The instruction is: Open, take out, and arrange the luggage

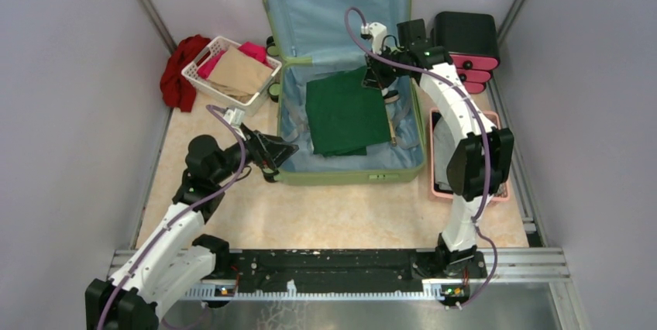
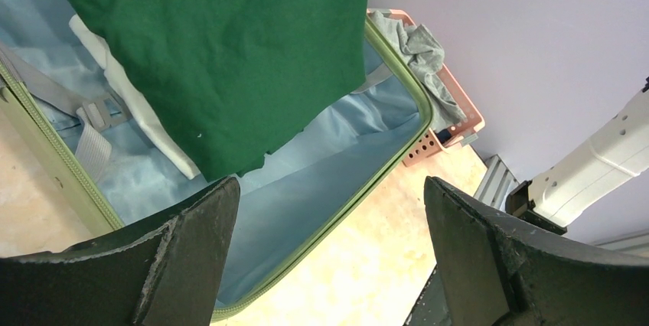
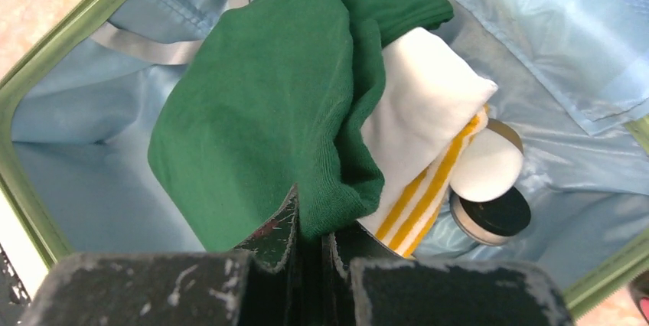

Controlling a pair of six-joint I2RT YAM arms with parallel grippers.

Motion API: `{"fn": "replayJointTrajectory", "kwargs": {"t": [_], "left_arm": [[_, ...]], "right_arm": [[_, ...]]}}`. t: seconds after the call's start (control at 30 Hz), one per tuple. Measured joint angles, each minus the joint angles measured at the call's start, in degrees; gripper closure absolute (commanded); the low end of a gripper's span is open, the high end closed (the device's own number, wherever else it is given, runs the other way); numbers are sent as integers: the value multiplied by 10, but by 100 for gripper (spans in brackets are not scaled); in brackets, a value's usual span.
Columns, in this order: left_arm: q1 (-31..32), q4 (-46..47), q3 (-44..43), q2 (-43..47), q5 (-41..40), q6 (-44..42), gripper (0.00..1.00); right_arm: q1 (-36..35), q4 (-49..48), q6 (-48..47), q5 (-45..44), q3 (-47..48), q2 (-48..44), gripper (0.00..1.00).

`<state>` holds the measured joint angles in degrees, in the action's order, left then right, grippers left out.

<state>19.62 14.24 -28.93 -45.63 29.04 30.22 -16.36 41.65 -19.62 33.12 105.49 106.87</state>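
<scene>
The luggage, a light-green suitcase with blue lining, lies open mid-table with its lid raised at the far side. A folded green cloth rests inside it. My right gripper is over the cloth's far edge. In the right wrist view it is shut on a fold of the green cloth. Under that cloth lies a white cloth with yellow stripes, and two round jars lie beside them. My left gripper hangs open and empty by the near-left corner, above the rim.
A white basket of tan and pink clothes stands far left, a red cloth beside it. A black-and-pink drawer box sits far right. A pink basket with grey cloth lies right of the suitcase, under my right arm.
</scene>
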Motion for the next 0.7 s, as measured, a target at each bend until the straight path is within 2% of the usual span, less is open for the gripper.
{"fn": "replayJointTrajectory", "kwargs": {"t": [0.2,0.33,0.43,0.7], "left_arm": [[0,8,-2,-11,-1,0,5],[0,11,-23,-65,-14,-2,4],[0,10,-62,-137,-26,-6,1],[0,0,-193,-349,-30,-24,1]], "right_arm": [[0,-3,8,-7,4,-11,100],[4,-20,30,15,8,-1,100],[7,-38,48,36,23,36,100],[12,-66,99,75,39,151,100]]}}
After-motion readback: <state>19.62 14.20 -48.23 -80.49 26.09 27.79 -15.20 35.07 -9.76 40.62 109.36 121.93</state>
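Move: The green shirt's middle lies roughly 13 cm ahead of the left gripper, 16 cm to its right and 12 cm lower; its left edge is about 14 cm ahead and only some 4 cm right. A strap buckle sits near 10 cm ahead, 2 cm right. The right gripper already holds the shirt's far right part: the white cloth's far end, where it goes, is about 4 cm ahead, 3 cm left, 10 cm below; the jars are level, 5 cm right; the shirt's middle is 7 cm back, 5 cm left. Keep the right fingers shut on the green shirt and, after a slight lift, lower it about 8 cm towards the white cloth's far end, easing forward and a little left as the wrist tips down. Meanwhile, bring the open left gripper some 11 cm forward over the suitcase towards the shirt's left edge, sinking about 5 cm, drifting right and tipping down; don't grip yet. ##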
